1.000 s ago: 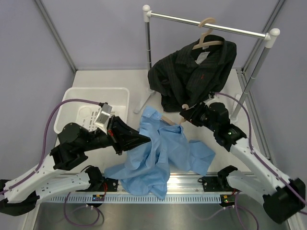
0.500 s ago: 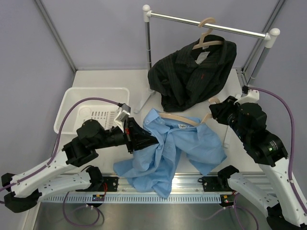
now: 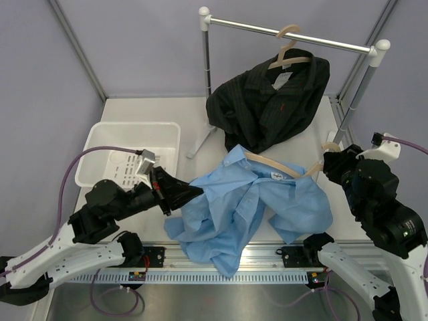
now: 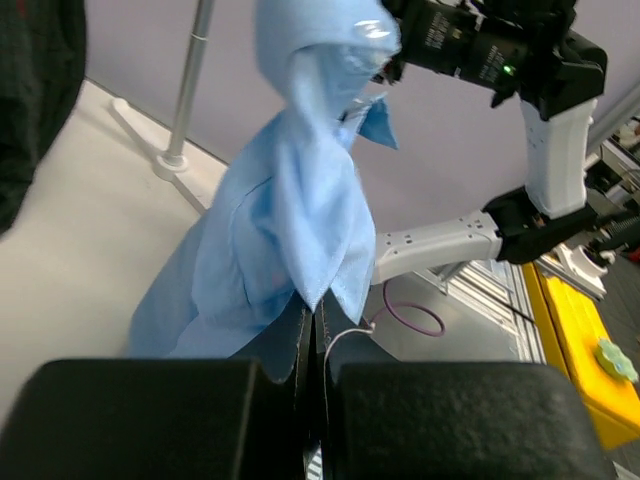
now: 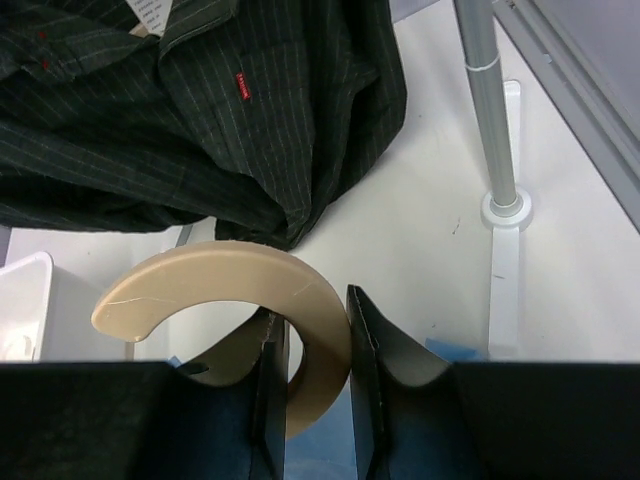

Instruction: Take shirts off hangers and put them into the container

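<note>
The light blue shirt [image 3: 247, 200] hangs stretched between my two grippers above the table, still on its beige hanger [image 3: 274, 164]. My left gripper [image 3: 194, 192] is shut on a fold of that shirt [image 4: 290, 210]; in the left wrist view its jaws [image 4: 312, 312] pinch the cloth's edge. My right gripper [image 3: 326, 164] is shut on the hanger's curved hook [image 5: 220, 268], which sits between its fingers [image 5: 310, 315]. The black pinstriped shirt [image 3: 267, 107] hangs on its own hanger [image 3: 287, 57] from the rail and shows in the right wrist view [image 5: 200, 110]. The white container [image 3: 127, 157] stands at the left.
The clothes rack's metal rail [image 3: 287, 32] spans the back, with one post [image 3: 206, 73] in the middle and another [image 5: 485, 100] at the right on a white foot [image 5: 505, 215]. A slotted aluminium rail [image 3: 221, 275] runs along the near edge.
My right gripper has carried the hanger hook to the right and up, spreading the blue shirt out. My left gripper has moved down a little, still holding the cloth.
</note>
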You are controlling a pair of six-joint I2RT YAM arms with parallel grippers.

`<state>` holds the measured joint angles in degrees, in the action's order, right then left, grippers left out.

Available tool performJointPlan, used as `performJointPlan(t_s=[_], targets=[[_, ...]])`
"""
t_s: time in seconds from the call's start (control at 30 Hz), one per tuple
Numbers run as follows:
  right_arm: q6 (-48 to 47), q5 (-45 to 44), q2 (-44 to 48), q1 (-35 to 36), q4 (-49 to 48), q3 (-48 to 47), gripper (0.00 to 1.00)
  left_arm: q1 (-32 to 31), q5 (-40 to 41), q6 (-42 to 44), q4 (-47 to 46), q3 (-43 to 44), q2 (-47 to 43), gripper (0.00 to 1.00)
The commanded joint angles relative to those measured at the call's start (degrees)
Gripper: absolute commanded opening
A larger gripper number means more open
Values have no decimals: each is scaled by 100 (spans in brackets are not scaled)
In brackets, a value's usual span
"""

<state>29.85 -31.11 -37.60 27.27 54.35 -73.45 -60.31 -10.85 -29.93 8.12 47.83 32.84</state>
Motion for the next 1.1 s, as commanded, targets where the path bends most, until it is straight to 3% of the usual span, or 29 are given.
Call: performJointPlan(t_s=[0.0, 0.27, 0.53, 0.73, 0.83, 0.9, 0.93, 1.07], targets=[[390, -588, 78, 24, 23, -371, 0, -24, 864, 49, 180, -81, -436, 0], [276, -1335, 315, 24, 576, -1205, 0, -24, 1603, 190, 1349, 217, -1253, 0], [434, -1522, 481, 24, 762, -1181, 0, -24, 1955, 304, 1886, 332, -1842, 0], [-31, -171, 518, 24, -107, -794, 0, -24, 481, 312, 1167, 164, -1220, 2], [-312, 411, 360, 24, -196, -794, 0, -24, -74, 611, 1087, 506, -692, 32], [-488, 719, 350, 24, -258, -759, 0, -24, -417, 901, 1104, 735, -429, 47], [-523, 764, 359, 24, -249, -767, 0, -24, -540, 1110, 1165, 997, -349, 66], [-909, 1036, 333, 24, -249, -794, 0, -24, -1163, 1455, 1219, 1517, -33, 85]])
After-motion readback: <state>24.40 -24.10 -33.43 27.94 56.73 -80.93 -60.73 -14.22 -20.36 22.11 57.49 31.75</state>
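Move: The left hand's shut fingers pinch an edge of the blue shirt, whose middle hangs about 13 cm to its right, 4 cm back and 12 cm lower; the hanger's middle is some 19 cm right, 6 cm ahead and 3 cm higher. From the right hand, gripping the hook, that hanger lies about 12 cm left, 3 cm back and 4 cm lower, and the dark shirt some 14 cm left and 14 cm ahead, roughly level. Left hand tugs blue shirt some 7 cm left, reverses, lets go; right draws held hanger back and up. ##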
